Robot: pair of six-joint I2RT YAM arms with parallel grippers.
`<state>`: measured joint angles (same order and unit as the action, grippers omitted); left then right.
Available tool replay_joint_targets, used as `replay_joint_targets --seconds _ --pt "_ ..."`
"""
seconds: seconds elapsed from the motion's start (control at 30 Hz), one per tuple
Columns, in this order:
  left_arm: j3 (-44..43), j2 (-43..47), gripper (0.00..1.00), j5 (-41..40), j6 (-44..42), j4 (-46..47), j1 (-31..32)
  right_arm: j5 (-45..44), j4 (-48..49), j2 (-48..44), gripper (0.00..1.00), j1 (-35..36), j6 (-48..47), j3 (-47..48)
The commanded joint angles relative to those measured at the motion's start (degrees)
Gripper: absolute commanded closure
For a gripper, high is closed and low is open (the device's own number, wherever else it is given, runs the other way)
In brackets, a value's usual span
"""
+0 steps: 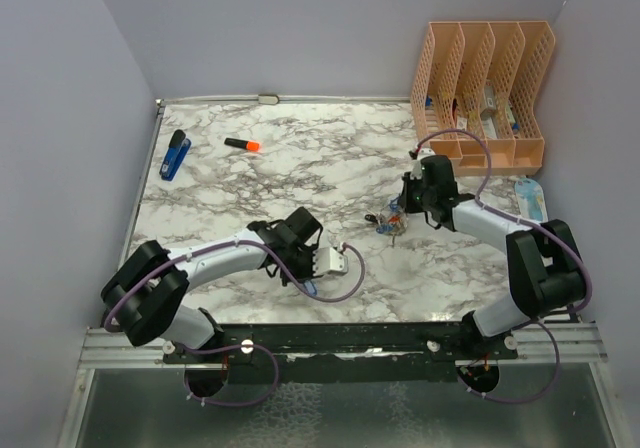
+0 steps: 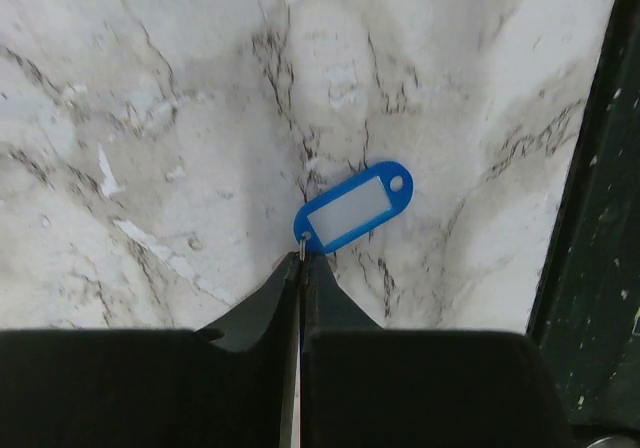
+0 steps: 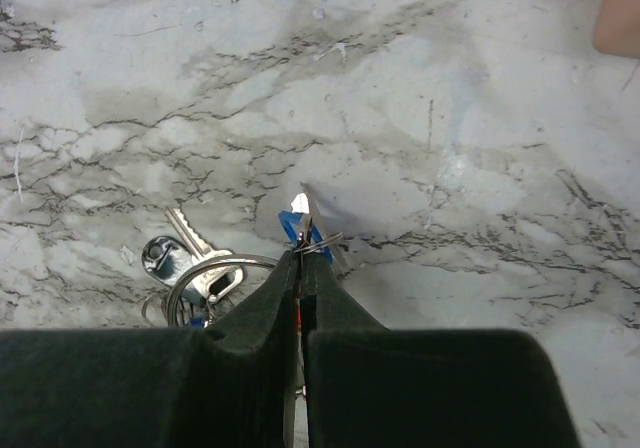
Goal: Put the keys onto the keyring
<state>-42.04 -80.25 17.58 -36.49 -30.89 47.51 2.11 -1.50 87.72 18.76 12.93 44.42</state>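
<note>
One of the keys, a blue tag [image 2: 355, 206] with a pale label window, lies flat on the marble. My left gripper [image 2: 302, 258] is shut on the small metal loop at the tag's near end; from above it sits near the front edge [image 1: 313, 286]. The keyring [image 3: 215, 273], a silver wire ring with a metal key [image 3: 190, 240], lies left of my right gripper [image 3: 303, 248]. That gripper is shut on a thin wire loop carrying another blue tag [image 3: 292, 220] that stands on edge. Whether that loop joins the large ring is unclear. From above, the cluster [image 1: 388, 224] sits by the right gripper [image 1: 402, 215].
A blue stapler [image 1: 174, 155] and an orange highlighter [image 1: 242, 145] lie at the back left. A peach file organizer [image 1: 485, 88] stands at the back right, with a blue packet [image 1: 530, 198] in front of it. The dark front rail [image 2: 590, 268] is close to the left gripper.
</note>
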Motion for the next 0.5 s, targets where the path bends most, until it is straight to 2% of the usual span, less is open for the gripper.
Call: replay_joint_targets --seconds 0.0,0.17,0.47 --pt "-5.94 -3.34 1.00 7.50 5.17 2.88 1.59 6.60 0.06 1.52 0.99 -4.52 -2.63 2.41" --pt "-9.01 -7.14 1.00 9.33 7.43 7.85 2.06 8.81 -1.60 4.92 0.99 -5.91 -4.31 3.73" --pt "-7.82 -11.39 0.99 10.25 8.27 18.36 2.52 9.62 -0.28 7.13 0.99 -6.24 -3.79 3.69"
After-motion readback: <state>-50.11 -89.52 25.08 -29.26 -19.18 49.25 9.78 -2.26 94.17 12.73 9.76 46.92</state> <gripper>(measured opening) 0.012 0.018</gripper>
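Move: The left hand already pinches a blue key tag by its small ring. It is bound for the keyring, about 13 cm ahead, 19 cm to the right and near the same height; the black fob hanging with it is roughly 15 cm ahead and 16 cm right of that hand. From the right hand, which still holds the keyring bundle, the left hand's blue tag lies some 18 cm back, 21 cm left and 3 cm lower. Rightward, sweeping about 8 cm with a slight forward drift and a rise of some 2 cm, the left hand carries its blue tag towards the keyring, fingers staying shut and tilting their tips some 10 degrees further right. The right hand keeps its grip on the keyring bundle, shifts about 2 cm right and a little forward, then sinks some 2.5 cm towards the table. ##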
